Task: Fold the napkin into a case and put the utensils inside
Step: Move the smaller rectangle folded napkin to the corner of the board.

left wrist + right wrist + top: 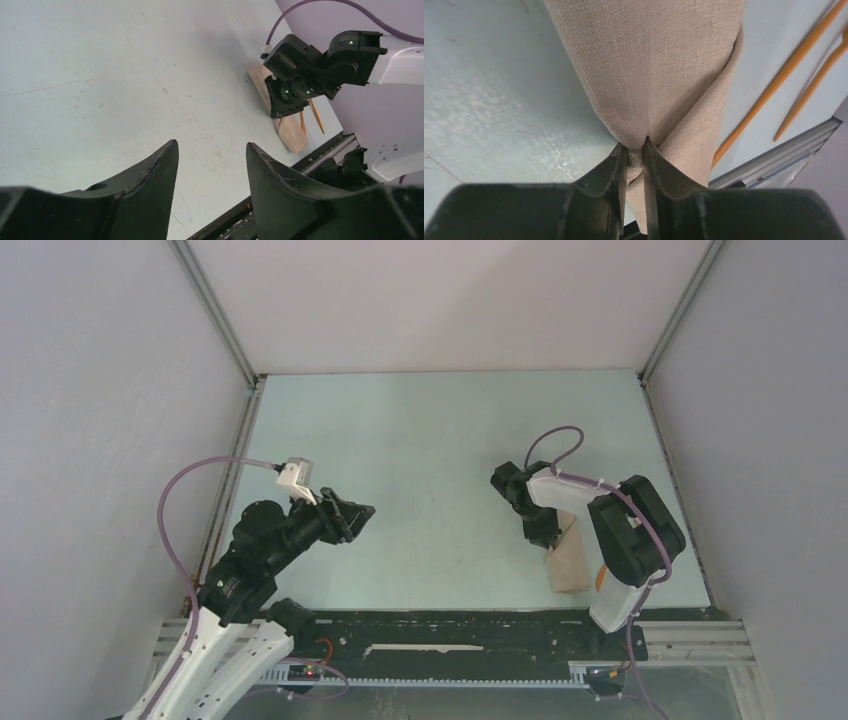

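The beige napkin [568,562] lies folded into a narrow strip near the table's front right; it also shows in the left wrist view as the napkin [292,134] and fills the right wrist view as the napkin [649,70]. My right gripper [541,530] is shut on a pinched fold of the cloth, seen as the right gripper [635,146]. Two orange utensils [774,85] lie on the table to the right of the cloth, apart from it; only a bit of orange shows of the utensils [599,577] from above. My left gripper [357,517] hovers open at the left, holding nothing.
The pale green table [430,440] is enclosed by grey walls with metal corner posts. A black strip and rail [450,625] run along the front edge, close to the napkin. The right arm's white link [620,600] stands over the utensils.
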`<control>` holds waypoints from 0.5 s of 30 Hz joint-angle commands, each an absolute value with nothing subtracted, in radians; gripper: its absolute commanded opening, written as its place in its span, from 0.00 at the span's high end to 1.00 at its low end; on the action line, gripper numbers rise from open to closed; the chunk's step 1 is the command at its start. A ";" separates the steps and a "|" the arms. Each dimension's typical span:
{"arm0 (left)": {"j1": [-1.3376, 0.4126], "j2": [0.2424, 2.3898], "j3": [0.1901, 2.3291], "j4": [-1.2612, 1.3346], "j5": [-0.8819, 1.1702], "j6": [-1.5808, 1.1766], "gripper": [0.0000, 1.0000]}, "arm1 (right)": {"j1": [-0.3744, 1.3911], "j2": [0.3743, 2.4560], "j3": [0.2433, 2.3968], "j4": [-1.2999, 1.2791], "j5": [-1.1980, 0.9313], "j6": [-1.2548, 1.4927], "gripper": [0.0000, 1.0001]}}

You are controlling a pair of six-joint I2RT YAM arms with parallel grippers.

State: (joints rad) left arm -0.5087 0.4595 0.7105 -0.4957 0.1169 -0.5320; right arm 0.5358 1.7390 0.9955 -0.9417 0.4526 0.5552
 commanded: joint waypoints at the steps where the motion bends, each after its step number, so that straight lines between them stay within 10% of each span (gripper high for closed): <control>1: -0.514 0.491 0.754 -0.474 0.150 -0.502 0.41 | 0.526 1.722 0.996 -1.024 0.529 0.633 0.75; 15: -0.514 0.474 0.744 -0.473 0.139 -0.537 0.41 | 0.565 1.520 1.055 -0.900 0.293 0.524 0.38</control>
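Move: The small folded napkin is pinched by its left edge in the right gripper; its middle lies about 3 cm to the right of that hand, 1 cm back and barely lower. The nearer orange utensil lies some 12 cm right and 2 cm back, the outer utensil about 18 cm right and 3 cm back. From the left hand the napkin is roughly 36 cm right, 1 cm ahead and 24 cm below. Ease the right gripper a last 1 cm to the right and slightly back with the napkin's left edge still pinched, then open the fingers wide to let it go. Draw the freed hand left off the napkin and upward, reaching about 3.5 cm left of its rightmost point and 2.5 cm above its starting height. ##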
